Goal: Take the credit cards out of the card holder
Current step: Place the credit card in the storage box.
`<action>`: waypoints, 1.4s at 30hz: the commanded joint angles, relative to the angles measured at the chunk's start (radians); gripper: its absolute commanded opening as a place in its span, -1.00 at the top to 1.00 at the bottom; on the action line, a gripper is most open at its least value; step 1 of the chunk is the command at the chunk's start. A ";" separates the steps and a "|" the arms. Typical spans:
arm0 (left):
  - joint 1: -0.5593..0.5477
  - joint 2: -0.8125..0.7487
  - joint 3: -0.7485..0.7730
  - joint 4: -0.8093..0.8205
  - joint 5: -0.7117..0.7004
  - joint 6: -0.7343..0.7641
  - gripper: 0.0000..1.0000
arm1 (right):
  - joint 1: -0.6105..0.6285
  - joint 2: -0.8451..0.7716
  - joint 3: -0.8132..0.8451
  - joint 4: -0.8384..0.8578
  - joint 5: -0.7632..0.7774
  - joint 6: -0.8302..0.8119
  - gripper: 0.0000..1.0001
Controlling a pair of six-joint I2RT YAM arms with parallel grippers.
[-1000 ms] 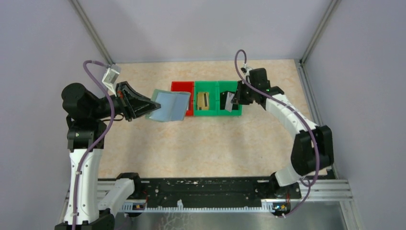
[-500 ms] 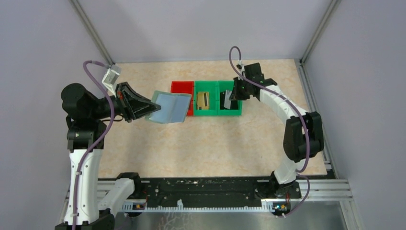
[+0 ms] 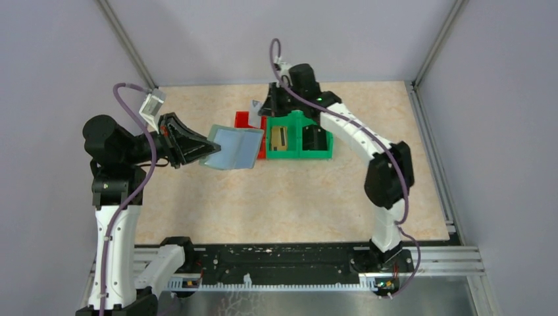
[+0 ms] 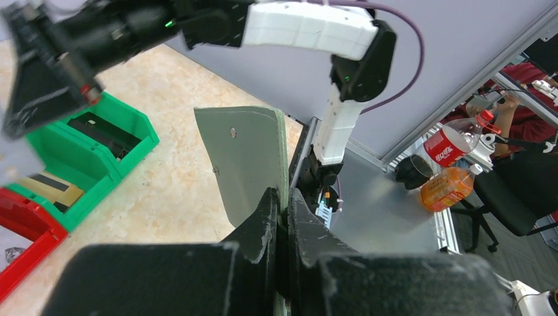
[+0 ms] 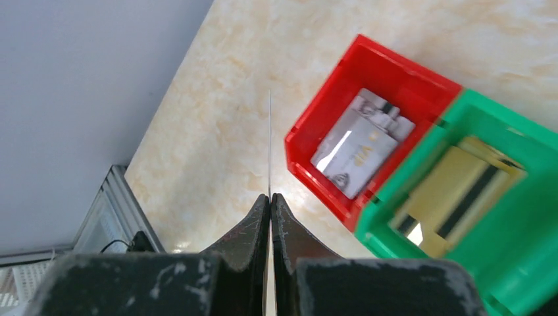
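Observation:
The card holder (image 3: 233, 148) hangs open above the table left of the bins, pale blue inside facing up. My left gripper (image 3: 209, 146) is shut on its left edge. The left wrist view shows its grey-green outside (image 4: 247, 158) clamped in that gripper (image 4: 284, 197). My right gripper (image 3: 261, 112) hovers over the back of the red bin (image 3: 247, 117), shut on a grey credit card (image 3: 255, 108). That card appears edge-on as a thin line (image 5: 270, 145) rising from the right gripper (image 5: 270, 197). A silver card (image 5: 362, 141) lies in the red bin (image 5: 326, 92).
Two green bins stand in a row right of the red one. The middle bin (image 3: 293, 122) holds a gold card (image 3: 279, 138), seen also as the gold card (image 5: 454, 197). The right green bin (image 3: 317, 139) looks dark inside. Grey walls enclose the table.
My right arm has swung left from the right green bin to above the red bin, still carrying the card. The left arm and card holder have not moved.

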 commanded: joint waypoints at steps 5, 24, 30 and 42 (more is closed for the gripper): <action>-0.003 -0.022 0.019 0.052 0.023 -0.017 1.00 | 0.086 0.319 0.274 -0.027 -0.019 0.022 1.00; -0.002 -0.024 0.016 0.087 0.045 -0.044 1.00 | 0.109 0.454 0.333 0.052 0.066 0.006 0.28; -0.002 -0.037 0.001 0.115 0.051 -0.055 1.00 | 0.109 0.242 0.234 0.120 0.061 -0.011 -0.31; -0.002 -0.045 -0.008 0.170 0.061 -0.083 1.00 | 0.109 -0.223 -0.199 0.374 -0.108 0.062 -0.93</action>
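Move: The red box's middle lies about 7 cm to the left of my right hand, some 2 cm ahead and roughly 21 cm below; that hand already grips the credit card. At the same depth, the green compartment with the gold cards sits about 3 cm to the right, the one with the black cards about 14 cm to the right. From my left hand, which holds the open card holder, the red box is about 20 cm ahead, 3 cm right and well below, near 38 cm. With my right hand I swing the card left about 7 cm and sink some 17 cm to the red box, creeping a few centimetres forward as the fingers tip down. There I open the fingers wide to let go, then climb about 23 cm and draw back. My left hand keeps its pinch on the card holder, easing back and slightly up. ##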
